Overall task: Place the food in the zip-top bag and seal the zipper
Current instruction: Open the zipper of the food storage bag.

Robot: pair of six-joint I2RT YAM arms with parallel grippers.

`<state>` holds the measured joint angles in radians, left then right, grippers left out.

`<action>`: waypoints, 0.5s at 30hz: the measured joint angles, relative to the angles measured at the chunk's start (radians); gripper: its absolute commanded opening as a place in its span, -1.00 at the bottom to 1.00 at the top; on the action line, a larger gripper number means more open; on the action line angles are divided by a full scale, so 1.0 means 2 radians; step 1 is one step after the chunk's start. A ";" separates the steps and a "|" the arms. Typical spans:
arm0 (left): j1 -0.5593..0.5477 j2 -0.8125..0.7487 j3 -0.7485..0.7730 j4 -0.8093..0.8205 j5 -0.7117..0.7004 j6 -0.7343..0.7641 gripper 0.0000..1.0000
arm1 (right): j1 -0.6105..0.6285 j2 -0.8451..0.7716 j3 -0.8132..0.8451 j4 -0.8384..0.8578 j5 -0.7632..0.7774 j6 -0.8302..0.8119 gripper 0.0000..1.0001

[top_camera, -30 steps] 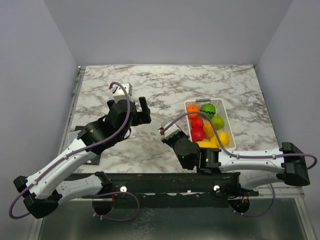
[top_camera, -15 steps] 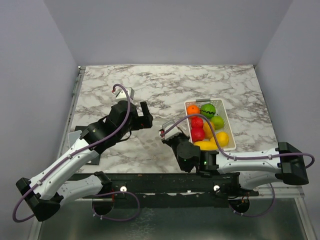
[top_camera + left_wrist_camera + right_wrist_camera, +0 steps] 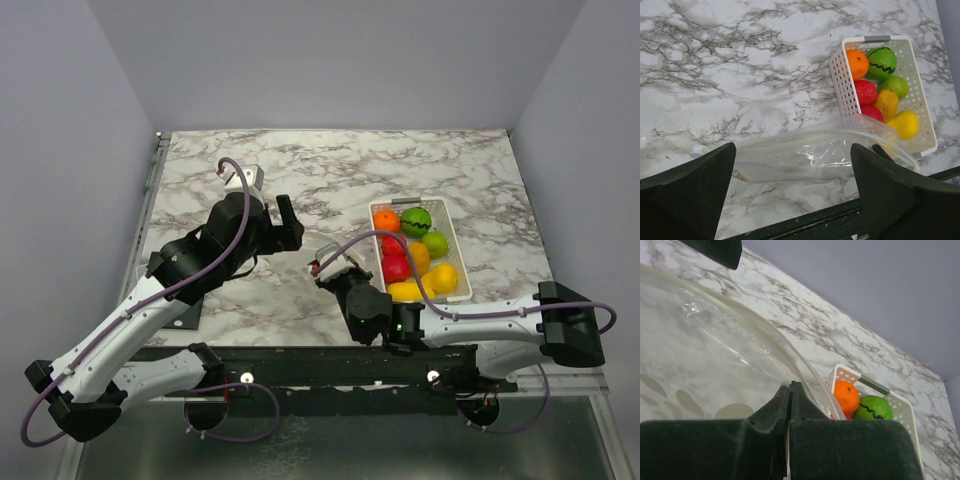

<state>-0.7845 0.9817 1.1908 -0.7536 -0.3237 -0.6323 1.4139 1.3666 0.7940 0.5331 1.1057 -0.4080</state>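
Note:
The zip-top bag (image 3: 810, 152) hangs see-through above the marble, its mouth towards the white tray (image 3: 839, 80). My right gripper (image 3: 791, 386) is shut on the bag's edge beside the zipper (image 3: 807, 367), which curves up past the jaws. The food sits in the tray: an orange (image 3: 857, 64), a striped green ball (image 3: 882, 62), red pieces (image 3: 865, 92) and yellow ones (image 3: 905, 123). My left gripper (image 3: 792, 162) hangs wide open just above the bag, nothing between its fingers. From above, the left gripper (image 3: 288, 222) is left of the right gripper (image 3: 322, 268).
The tray (image 3: 459, 255) stands at the right of the marble table, close to the right gripper. A black rail (image 3: 805, 225) runs along the table's near edge, just below the bag. Grey walls enclose the table on three sides.
The right arm has shifted a little to the left, keeping its grip on the bag's edge. The left gripper has stayed open and barely moved.

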 measured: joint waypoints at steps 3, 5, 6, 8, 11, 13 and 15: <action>0.000 -0.001 0.015 -0.008 -0.005 0.014 0.98 | 0.000 -0.007 0.000 -0.006 -0.016 0.002 -0.99; 0.000 -0.003 0.024 -0.014 -0.006 0.028 0.98 | 0.000 -0.021 0.000 -0.016 -0.034 0.005 -0.99; 0.000 -0.005 0.031 -0.019 -0.006 0.039 0.98 | 0.000 -0.029 -0.001 -0.028 -0.050 0.007 -0.99; 0.000 -0.006 0.041 -0.023 -0.004 0.056 0.98 | 0.000 -0.050 -0.002 -0.038 -0.065 0.009 -0.99; 0.001 -0.006 0.060 -0.028 0.010 0.085 0.97 | 0.000 -0.093 -0.012 -0.064 -0.116 0.009 -0.99; 0.001 -0.006 0.072 -0.030 0.026 0.105 0.97 | 0.000 -0.123 -0.022 -0.077 -0.148 0.007 -0.99; 0.002 -0.006 0.083 -0.030 0.046 0.124 0.96 | 0.000 -0.147 -0.028 -0.093 -0.179 0.004 -0.99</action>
<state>-0.7807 0.9695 1.3567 -0.8143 -0.2321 -0.3843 1.4147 1.0721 0.7383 0.3481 0.7471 -0.4000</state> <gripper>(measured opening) 0.985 0.011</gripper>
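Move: The bag's open mouth, its near corner pinched in the right fingertips, has its middle about 4 cm back of the left hand, 3 cm to its right and 9 cm below. From the right hand, that middle lies some 5 cm left, 1 cm back and 4 cm lower. Counted from the right hand, the food basket is about 12 cm ahead and 21 cm right; the orange in it, 18 cm ahead and 13 cm right; both some 21 cm below. Keep the bag's corner pinched in the shut right fingers and draw it up about 4 cm and back nearly as far, swinging that wrist some 20 degrees counter-clockwise. Meanwhile raise the wide-open left gripper about 5 cm off the bag, easing back slightly at the end, levelling its fingers and turning them about 10 degrees clockwise. ##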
